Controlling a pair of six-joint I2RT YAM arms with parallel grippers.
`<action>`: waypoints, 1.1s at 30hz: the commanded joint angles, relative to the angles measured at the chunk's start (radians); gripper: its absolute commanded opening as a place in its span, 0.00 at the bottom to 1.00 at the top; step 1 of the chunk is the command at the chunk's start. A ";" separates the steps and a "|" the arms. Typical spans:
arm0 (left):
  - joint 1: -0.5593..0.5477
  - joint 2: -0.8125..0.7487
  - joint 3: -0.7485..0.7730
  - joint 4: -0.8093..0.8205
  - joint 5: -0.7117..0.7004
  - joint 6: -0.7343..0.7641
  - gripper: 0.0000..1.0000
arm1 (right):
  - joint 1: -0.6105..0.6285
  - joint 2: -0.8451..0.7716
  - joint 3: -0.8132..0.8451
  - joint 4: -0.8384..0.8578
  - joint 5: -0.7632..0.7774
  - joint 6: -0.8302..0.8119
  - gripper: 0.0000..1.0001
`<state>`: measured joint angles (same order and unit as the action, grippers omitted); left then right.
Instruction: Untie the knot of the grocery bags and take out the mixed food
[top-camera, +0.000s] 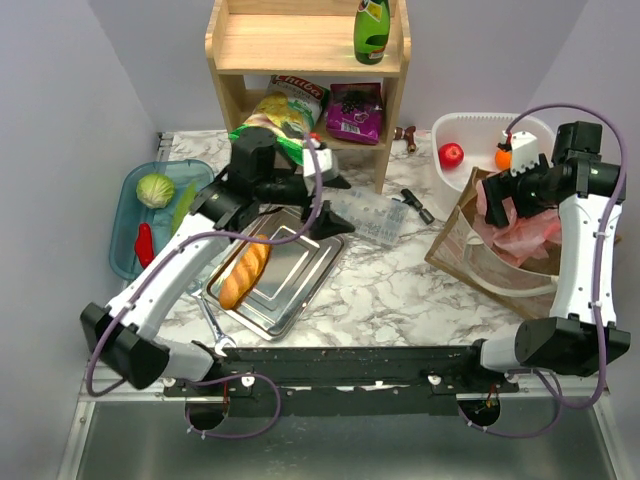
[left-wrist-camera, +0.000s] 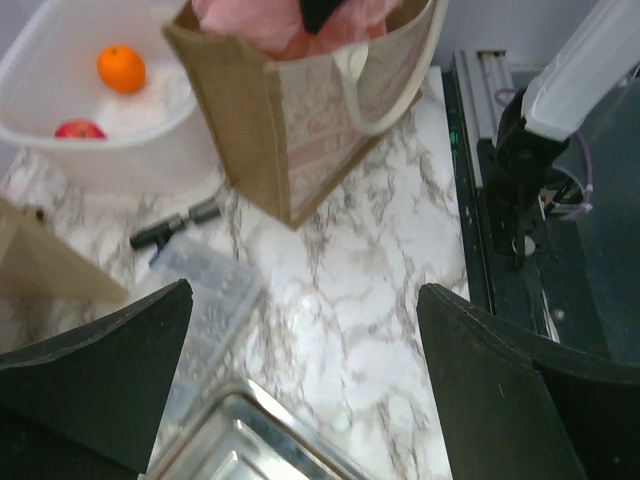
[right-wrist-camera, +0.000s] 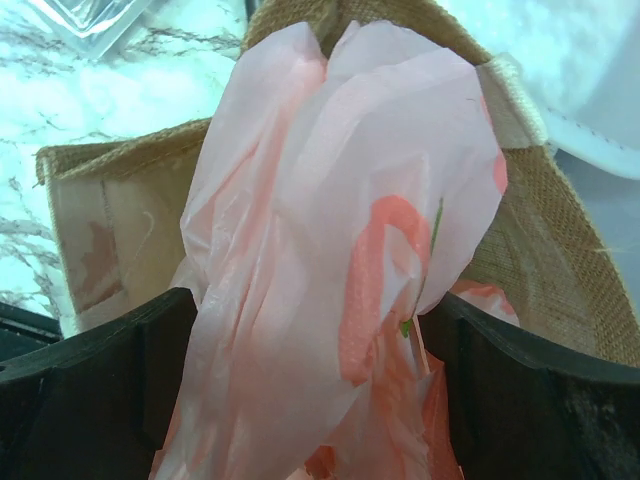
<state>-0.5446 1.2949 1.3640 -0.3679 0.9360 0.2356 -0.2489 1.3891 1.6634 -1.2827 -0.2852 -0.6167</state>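
The pink grocery bag (top-camera: 520, 230) sits crumpled inside a burlap tote (top-camera: 455, 240) at the right. In the right wrist view the pink bag (right-wrist-camera: 330, 200) fills the gap of my open right gripper (right-wrist-camera: 310, 310), hanging loose between the fingers. I can make out no knot in the bunched plastic. The food lies spread about: a cabbage (top-camera: 155, 190) and red pepper (top-camera: 145, 243) in the blue tray, an orange (top-camera: 503, 158) and red fruit (top-camera: 451, 155) in the white tub, snack packets (top-camera: 353, 110) and a green bottle (top-camera: 372, 30) on the shelf. My left gripper (top-camera: 335, 203) hovers open and empty over the steel tray's far corner.
A golden bread loaf (top-camera: 246, 270) lies on the steel tray (top-camera: 300, 270). A clear plastic box (top-camera: 375, 213) and a black tool (top-camera: 417, 205) lie mid-table. The wooden shelf (top-camera: 300, 45) stands at the back. The white tub (left-wrist-camera: 60, 150) is behind the tote (left-wrist-camera: 300, 110).
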 joint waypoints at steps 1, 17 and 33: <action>-0.106 0.186 0.214 0.047 -0.037 -0.008 0.92 | -0.003 -0.014 -0.046 -0.050 -0.070 -0.047 1.00; -0.332 0.861 0.762 0.765 -0.166 -0.631 0.44 | -0.006 -0.260 -0.275 0.121 -0.094 -0.029 1.00; -0.410 1.033 0.824 0.518 -0.194 -0.496 0.40 | -0.006 -0.193 -0.035 0.094 -0.102 0.066 1.00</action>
<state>-0.9489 2.2936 2.1677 0.2935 0.7895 -0.3321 -0.2508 1.1679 1.5063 -1.2171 -0.3553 -0.6106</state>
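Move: The grocery bag's bunched top lies about 34 cm to the right of the left hand, roughly level with it in reach and some 6 cm lower. It is already between the right hand's spread fingers, practically at that hand's point. Counted from the left hand, the tan paper bag around it centres some 42 cm right, 7 cm back and 16 cm down. The apple is about 29 cm right and 15 cm farther out, and the black flashlight 21 cm right and 2 cm ahead, both well below. Still holding up the bag's bunched top between its wide-open fingers, the right hand dips, then rises again while drawing back about 3 cm and slightly left. The left hand sweeps some 30 cm right to the near side of the bunch, first rising, then sinking, its wrist turning about 20 degrees and its fingers narrowing to under half open. Its tips reach the plastic's left edge without shutting on it. ##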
